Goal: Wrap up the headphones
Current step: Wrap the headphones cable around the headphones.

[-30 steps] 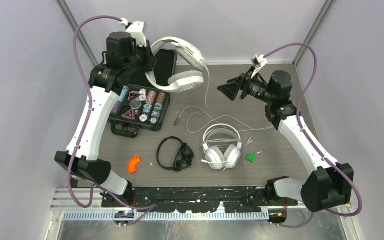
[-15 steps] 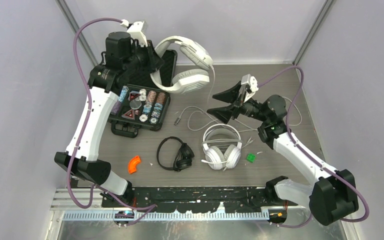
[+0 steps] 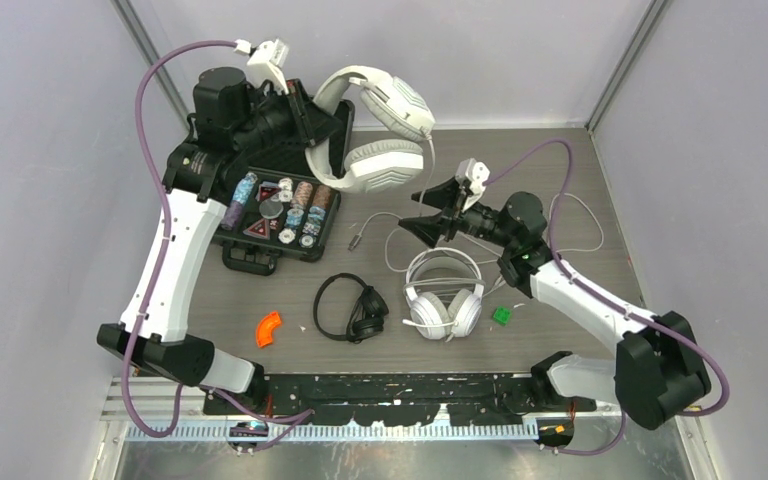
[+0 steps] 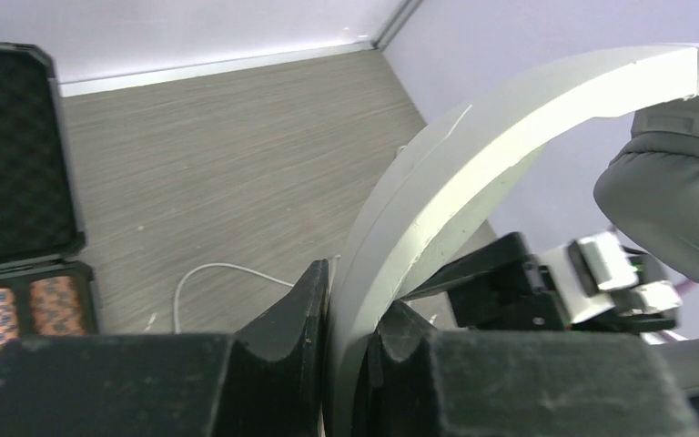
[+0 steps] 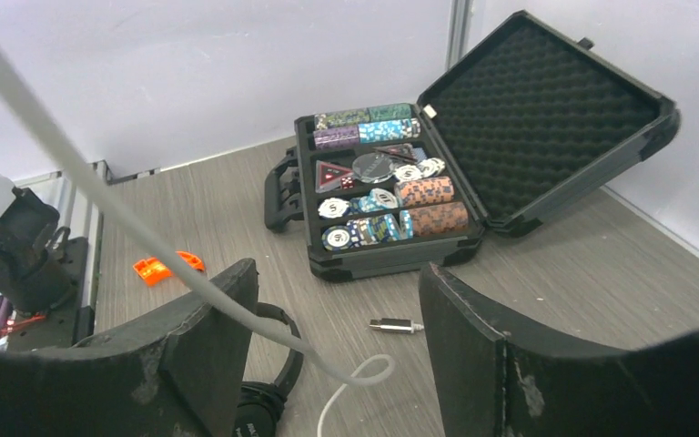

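My left gripper is shut on the headband of a white padded pair of headphones, held up in the air over the back of the table. Its pale cord hangs down to the table. My right gripper is open beside that cord. In the right wrist view the cord slants down across the left finger into the gap of the right gripper. The cord's plug lies on the table. A second white pair and a slim black pair lie flat near the front.
An open black case of poker chips sits at the back left, under my left arm. An orange piece lies front left and a small green piece lies right of the white pair. Loose pale cord loops across the table's middle.
My right arm has swung left and down, bringing its jaws up to the hanging cord and narrowing them slightly. The left arm has raised the white pair a little to the right.
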`<state>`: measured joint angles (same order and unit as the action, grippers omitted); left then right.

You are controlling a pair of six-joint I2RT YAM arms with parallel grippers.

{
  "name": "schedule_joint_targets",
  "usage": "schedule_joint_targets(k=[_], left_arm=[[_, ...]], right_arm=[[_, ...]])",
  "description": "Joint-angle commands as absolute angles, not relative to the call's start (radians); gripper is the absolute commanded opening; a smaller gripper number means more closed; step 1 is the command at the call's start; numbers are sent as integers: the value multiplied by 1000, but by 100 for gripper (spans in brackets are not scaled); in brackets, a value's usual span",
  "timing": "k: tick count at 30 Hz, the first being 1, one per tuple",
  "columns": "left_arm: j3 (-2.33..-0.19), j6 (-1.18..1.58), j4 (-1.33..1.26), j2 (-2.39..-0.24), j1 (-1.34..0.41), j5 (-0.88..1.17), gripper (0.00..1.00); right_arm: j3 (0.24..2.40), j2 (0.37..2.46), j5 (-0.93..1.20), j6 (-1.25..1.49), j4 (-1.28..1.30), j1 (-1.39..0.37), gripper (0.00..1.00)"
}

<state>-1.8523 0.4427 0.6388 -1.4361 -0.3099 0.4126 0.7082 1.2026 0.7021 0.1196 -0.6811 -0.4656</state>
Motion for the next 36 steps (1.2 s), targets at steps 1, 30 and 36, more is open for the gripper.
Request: schedule_joint_targets(k=[1,30,36], left_arm=[[-1824,583,468,-1372,-308,539,0],[-1676,556,493,-1325,-380,1021,0],[-1692,268,772,-1319,-383,1028,0]], right_arm=[[723,1257,673,114,-816,-518,68],[954,1377,558,71,-717,-563,0],[970,1349,524,26,-617,-558,0]])
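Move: Hanging from the ear cups of the held white headphones, the cable passes just in front of the right hand's open fingers, about 3 cm to its left and 2 cm lower. From that hand the ear cups are some 12 cm higher, 3 cm ahead and 4 cm left; on the table, the wrapped headphones lie roughly 8 cm back, 5 cm right and 26 cm down. From the left hand, the cable spot is about 6 cm back, 12 cm right and 17 cm lower. Sliding about 3 cm left and 2 cm down, the right hand takes the cable between its fingers and shuts them on it, then lifts some 6 cm and eases forward and a little farther left, keeping the pinch. Meanwhile the left hand, still gripping the headband, comes back about 11 cm and 5 cm right towards the right hand, turning some 30 degrees clockwise. ##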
